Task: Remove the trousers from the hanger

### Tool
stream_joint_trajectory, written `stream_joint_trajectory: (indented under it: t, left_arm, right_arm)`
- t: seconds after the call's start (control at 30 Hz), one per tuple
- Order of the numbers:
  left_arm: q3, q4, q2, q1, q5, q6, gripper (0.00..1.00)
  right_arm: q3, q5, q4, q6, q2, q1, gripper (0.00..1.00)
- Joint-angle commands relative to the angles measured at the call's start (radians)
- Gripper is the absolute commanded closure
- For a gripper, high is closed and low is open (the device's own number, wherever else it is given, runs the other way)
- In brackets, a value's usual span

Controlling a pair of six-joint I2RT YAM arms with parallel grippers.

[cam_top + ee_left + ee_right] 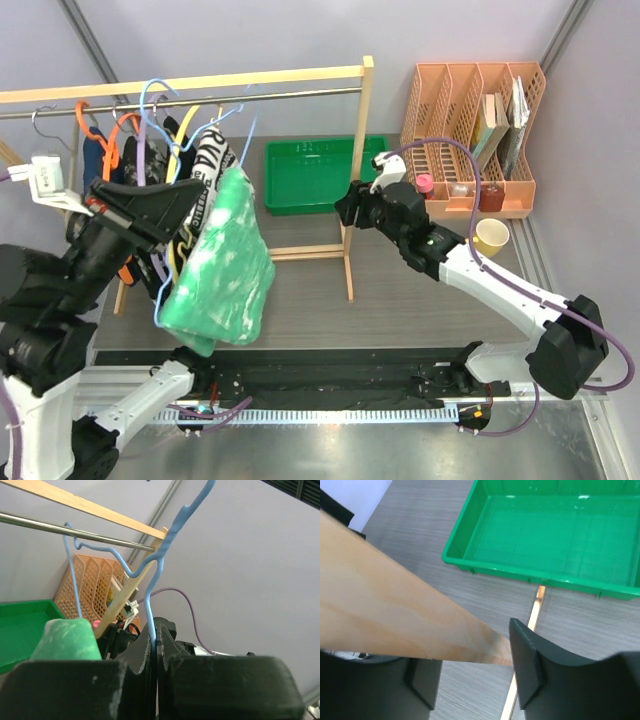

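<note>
The green, white-mottled trousers [220,265] hang folded over the light blue hanger [160,300], off the rail and in front of the rack. My left gripper [192,205] is shut on the hanger. In the left wrist view the blue wire of the hanger [150,610] runs down into the closed left gripper [156,636], with the trousers [67,640] just to its left. My right gripper [350,205] is at the rack's wooden post [357,150]. In the right wrist view the post [395,615] lies between the fingers of the right gripper [475,667]; whether they press on it does not show.
A wooden clothes rack [200,85] carries orange and yellow hangers and a newspaper-print garment [210,160]. A green plastic tray [310,175] lies behind it. An orange file organiser [470,110] and a yellow cup [490,237] stand at the right.
</note>
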Motion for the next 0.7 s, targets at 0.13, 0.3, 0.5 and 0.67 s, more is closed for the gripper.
stream_joint_trajectory:
  t: [0.13,0.3,0.5,0.67]
  left_arm:
    - [0.226,-0.185,0.082,-0.001,0.052,-0.127,1.0]
    - [0.228,-0.189,0.107,-0.001,0.089,-0.169,1.0]
    - [0.232,-0.202,0.09,-0.001,0.034,-0.155,1.0]
    - [0.211,-0.205,0.073,-0.001,-0.001,-0.152,1.0]
  right_arm:
    - [0.133,0.011,-0.241,-0.041,-0.089,-0.01,0.13]
    - [0.086,0.038,-0.444,-0.097,-0.287,-0.01,0.02]
    - [0.147,-0.056,-0.705,-0.218,-0.445,-0.007,0.01]
    - [0.288,-0.255,-0.791,-0.3,-0.455,0.004,0.01]
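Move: The green trousers hang over the blue hanger in the left hand; their middle is about 5 cm ahead of that hand, 5 cm to its right and 15 cm lower. The black-and-white trousers on the rack are about 14 cm ahead of the left hand, 2 cm to its left and 20 cm down. The right hand is level with the rack's wooden post, right at its fingers; from there the green trousers lie some 14 cm back, 19 cm left and 16 cm up, and the green tray 17 cm ahead, 4 cm left and 24 cm below. The right fingers open from half to fully wide and come free of the wooden post, the hand lifting slightly and then swinging back, right and up, about 17 cm in all, gathering speed. The left hand keeps the hanger's shoulder pinched shut, dips back 2 cm and returns forward, ending slightly lower and tipped down some 15 degrees. ##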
